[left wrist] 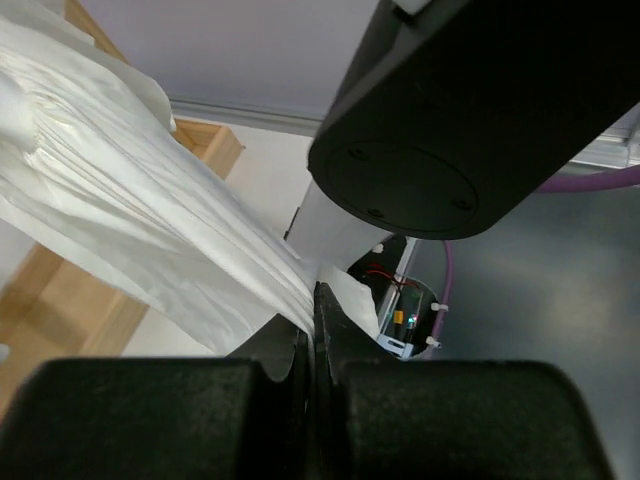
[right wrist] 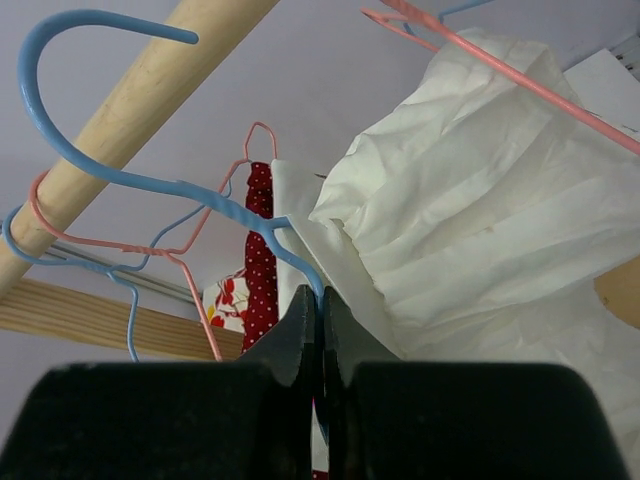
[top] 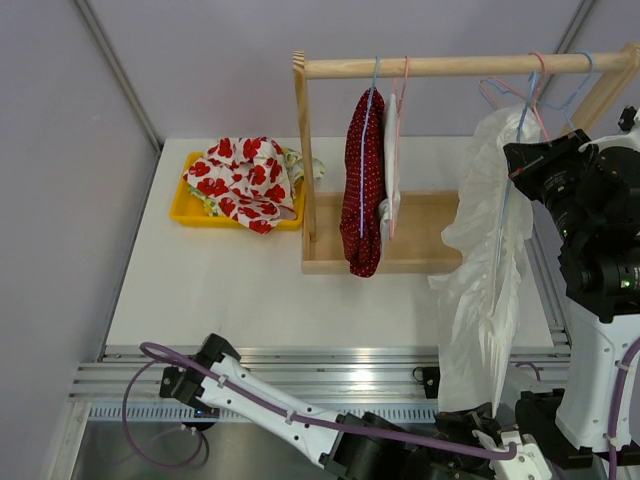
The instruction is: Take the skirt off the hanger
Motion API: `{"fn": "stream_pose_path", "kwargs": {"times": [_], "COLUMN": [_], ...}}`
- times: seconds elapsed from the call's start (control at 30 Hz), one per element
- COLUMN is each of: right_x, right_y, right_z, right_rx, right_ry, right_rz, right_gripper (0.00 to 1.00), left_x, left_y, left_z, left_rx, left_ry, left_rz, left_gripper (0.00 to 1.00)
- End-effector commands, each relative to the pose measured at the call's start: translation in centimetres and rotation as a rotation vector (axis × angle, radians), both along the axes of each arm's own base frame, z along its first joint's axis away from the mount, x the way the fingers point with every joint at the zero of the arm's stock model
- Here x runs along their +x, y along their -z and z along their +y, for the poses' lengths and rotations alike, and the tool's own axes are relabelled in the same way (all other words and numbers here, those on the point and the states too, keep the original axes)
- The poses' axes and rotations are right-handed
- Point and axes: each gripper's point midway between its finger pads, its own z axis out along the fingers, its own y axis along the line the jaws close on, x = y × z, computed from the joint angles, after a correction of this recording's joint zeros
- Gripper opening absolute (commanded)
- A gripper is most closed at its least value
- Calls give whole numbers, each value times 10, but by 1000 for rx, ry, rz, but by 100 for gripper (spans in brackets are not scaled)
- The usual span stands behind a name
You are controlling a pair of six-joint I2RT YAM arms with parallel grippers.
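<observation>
The white skirt (top: 487, 262) hangs at the right end of the wooden rack, draped on a blue wire hanger (top: 521, 118). In the right wrist view my right gripper (right wrist: 322, 300) is shut on the blue hanger (right wrist: 235, 205) just below its neck. The skirt (right wrist: 480, 210) bunches to the right of the jaws. My left gripper (left wrist: 316, 305) is shut on the lower edge of the skirt (left wrist: 140, 230), high above the table's near edge (top: 492, 432). The fabric stretches up and away from its jaws.
The wooden rack's rod (top: 450, 66) also carries a red polka-dot garment (top: 364, 190), a pale garment on a pink hanger (top: 392, 170) and empty pink and blue hangers (top: 500, 95). A yellow tray (top: 185, 207) with floral cloth (top: 243, 178) sits at the back left.
</observation>
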Motion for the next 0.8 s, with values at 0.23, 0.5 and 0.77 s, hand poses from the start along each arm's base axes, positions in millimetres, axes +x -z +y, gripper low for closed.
{"fn": "stream_pose_path", "kwargs": {"times": [0.23, 0.5, 0.77], "right_x": [4, -53, -104], "right_y": [-69, -59, -6], "right_z": [9, 41, 69], "right_rx": [93, 180, 252], "right_ry": [-43, -228, -388], "right_rz": [-202, -155, -19], "right_gripper": [0, 0, 0], "left_x": [-42, 60, 158], "left_y": [100, 90, 12], "left_z": [31, 38, 18], "left_rx": [96, 30, -94], "left_ry": [115, -103, -224], "left_rz": [165, 85, 63], "left_gripper": [0, 0, 0]}}
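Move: The left hand has the white skirt's lower end; the skirt's middle is about 20 cm ahead of it and 8 cm higher, and the blue hanger's middle roughly 30 cm ahead and 11 cm up, both about in line sideways. From the right hand, gripping that hanger near its neck, the skirt's middle is about 15 cm back, 3 cm left and 10 cm down. The dark-red dotted skirt hangs some 24 cm left, 10 cm farther out and 15 cm lower. Keeping the skirt's end pinched, the left hand first sinks about 12 cm, then sweeps forward about 12 cm with a little drift to the left, rising again by some 4 cm and swinging about 10 degrees counter-clockwise, so that the cloth goes in under the hanger. Meanwhile the right hand keeps its grip on the blue hanger and draws it back about 9 cm and left about 5 cm, turning it some 15 to 20 degrees counter-clockwise with its left side rising, so the hanger backs out of the skirt as the cloth goes forward. ##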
